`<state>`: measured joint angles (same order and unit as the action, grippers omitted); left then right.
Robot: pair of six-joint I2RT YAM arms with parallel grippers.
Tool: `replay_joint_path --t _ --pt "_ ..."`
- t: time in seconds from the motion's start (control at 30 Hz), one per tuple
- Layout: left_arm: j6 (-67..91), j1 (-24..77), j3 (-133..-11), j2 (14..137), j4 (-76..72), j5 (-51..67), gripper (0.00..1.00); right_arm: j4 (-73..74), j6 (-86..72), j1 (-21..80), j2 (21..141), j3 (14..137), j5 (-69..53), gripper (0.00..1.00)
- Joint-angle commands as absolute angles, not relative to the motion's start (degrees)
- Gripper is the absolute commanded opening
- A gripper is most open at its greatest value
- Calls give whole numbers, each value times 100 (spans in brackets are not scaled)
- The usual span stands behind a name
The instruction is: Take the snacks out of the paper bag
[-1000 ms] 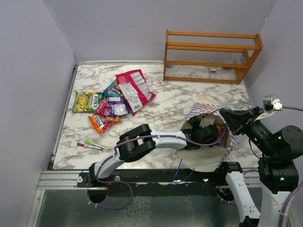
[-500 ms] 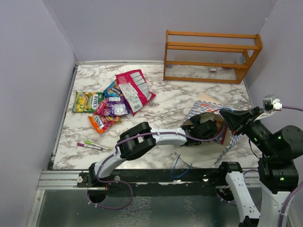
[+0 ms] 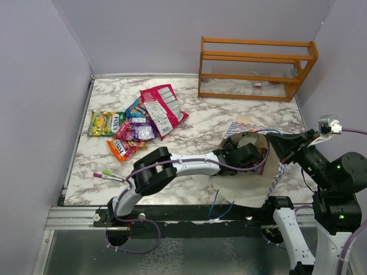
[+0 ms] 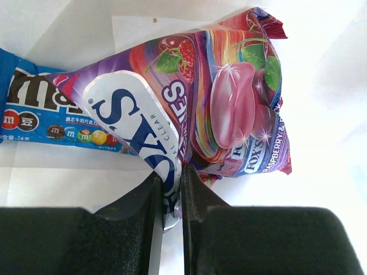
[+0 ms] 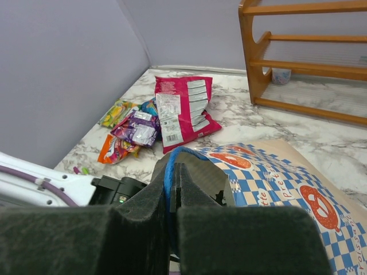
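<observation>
The paper bag (image 3: pixel 243 126) lies on its side at the right of the table, blue-and-white chequered, mouth toward the near edge. My right gripper (image 5: pixel 174 172) is shut on its blue cord handle (image 5: pixel 169 166) and holds the mouth up. My left gripper (image 3: pixel 245 156) reaches into the bag. In the left wrist view it is shut (image 4: pixel 168 184) on the edge of a purple Fox's packet (image 4: pixel 229 109), which hangs from the jaws over the cream inside. A blue M&M's packet (image 4: pixel 34 123) lies beside it. More snacks (image 3: pixel 135 127) are heaped on the table's left, with a red-pink packet (image 3: pixel 163 109) on top.
An orange wooden rack (image 3: pixel 255 69) stands at the back right. Two thin pens (image 3: pixel 109 176) lie near the front left edge. Grey walls close in the table on the left, back and right. Loose blue cord (image 3: pixel 221 209) hangs over the near edge.
My left gripper has shut on the purple packet and drawn back a little toward the bag's mouth. The bag's opening has shifted and rounded. The right gripper stays where it was.
</observation>
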<state>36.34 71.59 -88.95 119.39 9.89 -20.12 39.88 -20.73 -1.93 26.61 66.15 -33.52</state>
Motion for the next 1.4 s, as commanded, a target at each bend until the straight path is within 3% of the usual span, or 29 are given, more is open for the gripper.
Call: replay_joint_path --t 0.0,0.5,0.8,0.93,1.23,1.37 --pt "3587 7293 -8778 11166 1006 -1675 16 3914 -2105 -176 2665 6681 -3327 2" --pt "3199 7426 -7999 9765 1527 -582 11 3914 -2085 -176 2644 6605 -3226 2" --pt "2483 7471 -7065 8022 1543 82 11 3863 -2091 -176 2568 6426 -3092 2" --pt "1923 7471 -6755 6980 1764 -561 4 3867 -2056 -176 2544 6403 -3018 2" --pt "1264 7468 -6532 5270 1798 -2140 3 3872 -2021 -176 2547 6387 -2993 2" --pt "986 7471 -6400 4948 1745 -3406 0 3872 -2030 -176 2559 6415 -3006 2"
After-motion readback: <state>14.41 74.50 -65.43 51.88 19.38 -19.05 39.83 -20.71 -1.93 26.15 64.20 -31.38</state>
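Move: The left hand, down in the paper bag with the purple Fox's pack already pinched, has the snack pile it is to join about 43 cm to its left, 12 cm ahead and 8 cm lower. Around the pile, the big pink bag lies some 34 cm left and 21 cm ahead of this hand, the orange pack 49 cm left and 3 cm ahead. From the right hand the pile is roughly 34 cm left, 18 cm ahead and 38 cm below. Up and back first, then sweeping left and climbing faster, the left hand draws the purple Fox's pack out of the paper bag, ending nearly 30 cm higher, some 20 cm further left and a little further back. Its fingers keep their pinch while the wrist tips up from a steep downward slant to nearly level. The right hand keeps hold of the blue handle, sinking only about a centimetre. ##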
